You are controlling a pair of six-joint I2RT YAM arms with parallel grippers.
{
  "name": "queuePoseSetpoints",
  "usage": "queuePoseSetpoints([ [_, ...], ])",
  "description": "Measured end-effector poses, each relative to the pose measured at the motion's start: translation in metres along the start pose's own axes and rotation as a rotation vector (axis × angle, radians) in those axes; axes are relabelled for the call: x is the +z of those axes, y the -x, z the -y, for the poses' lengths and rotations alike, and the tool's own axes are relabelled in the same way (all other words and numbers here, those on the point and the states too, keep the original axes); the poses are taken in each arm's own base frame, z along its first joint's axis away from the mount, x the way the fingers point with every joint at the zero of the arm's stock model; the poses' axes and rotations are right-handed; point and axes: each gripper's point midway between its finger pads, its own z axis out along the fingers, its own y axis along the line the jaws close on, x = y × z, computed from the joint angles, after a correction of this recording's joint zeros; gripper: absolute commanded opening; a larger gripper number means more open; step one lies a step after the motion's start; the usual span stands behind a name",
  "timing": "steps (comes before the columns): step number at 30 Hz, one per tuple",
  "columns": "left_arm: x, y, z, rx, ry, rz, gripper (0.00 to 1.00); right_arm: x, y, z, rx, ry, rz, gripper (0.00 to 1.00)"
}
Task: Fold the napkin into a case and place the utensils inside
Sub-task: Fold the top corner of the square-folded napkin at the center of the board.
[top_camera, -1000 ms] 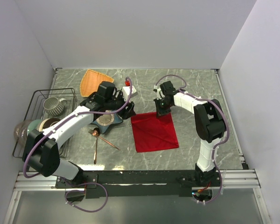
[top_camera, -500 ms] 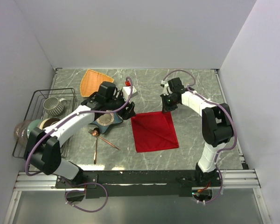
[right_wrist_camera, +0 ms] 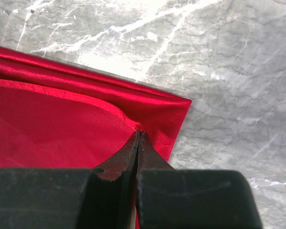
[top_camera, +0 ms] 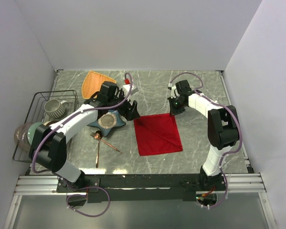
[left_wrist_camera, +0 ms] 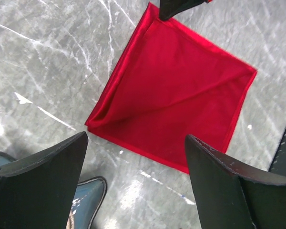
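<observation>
The red napkin (top_camera: 157, 134) lies folded into a rough square at the table's middle. A diagonal crease runs across its top layer (left_wrist_camera: 181, 95). My right gripper (top_camera: 173, 112) is at its far right corner, jaws shut, tips pinching the edge of the upper layer (right_wrist_camera: 139, 132), which puckers there. My left gripper (top_camera: 132, 112) hovers just left of the napkin's far left corner. It is open wide with nothing between its fingers (left_wrist_camera: 136, 137). The copper utensils (top_camera: 101, 144) lie on the table left of the napkin, near the blue star dish.
The blue star-shaped dish (top_camera: 107, 122) sits under my left arm, its edge in the left wrist view (left_wrist_camera: 88, 195). An orange triangular plate (top_camera: 96, 82) lies at the far left. A wire rack (top_camera: 33, 125) with a mug and bowls stands at the left edge.
The left gripper has opened wider beside the napkin's far left corner. The right gripper has moved slightly rightward to the napkin's far right corner.
</observation>
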Motion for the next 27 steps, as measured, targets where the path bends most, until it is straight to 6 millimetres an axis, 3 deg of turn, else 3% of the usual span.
queuePoseSetpoints([
  [9, 0.012, -0.008, -0.007, -0.182, -0.037, -0.002, 0.88, 0.0, 0.003, 0.003, -0.032, -0.009, 0.008, 0.0],
  [13, 0.016, -0.008, -0.012, -0.249, -0.045, 0.01, 0.83, 0.0, 0.003, 0.007, -0.049, -0.024, 0.009, 0.0],
  [22, 0.037, -0.01, -0.011, -0.438, -0.115, 0.021, 0.6, 0.0, 0.006, 0.012, -0.057, -0.048, 0.02, 0.0],
  [23, 0.039, -0.008, -0.01, -0.461, -0.128, 0.027, 0.51, 0.0, 0.007, 0.012, -0.058, -0.05, 0.023, 0.0],
  [25, 0.046, -0.003, -0.008, -0.535, -0.159, 0.046, 0.42, 0.0, 0.008, 0.012, -0.058, -0.052, 0.028, 0.0],
  [27, 0.052, 0.002, -0.008, -0.583, -0.185, 0.067, 0.38, 0.0, 0.009, 0.012, -0.059, -0.053, 0.033, 0.0],
])
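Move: The napkin's top left corner is about 4 cm ahead of my left hand, 1 cm to its left and some 12 cm below; the star-shaped plate lies roughly 16 cm to that hand's left and 1 cm ahead, equally low. My right fingertips, shut on the top layer's loose corner, have the napkin's top right corner about 3 cm ahead and 2 cm to the right, at tip height; from them the top left corner is 18 cm left and 1 cm ahead. With its closed tips still on the loose top-layer corner, my right hand eases that corner some 1.5 cm forward and right, towards the napkin's top right corner. Meanwhile my left hand sinks and reaches forward, then swings right over the napkin's top left part, about 5 cm in all, tipping some 30 degrees to point more steeply down while its wide-open fingers close to about half; it touches nothing yet. ##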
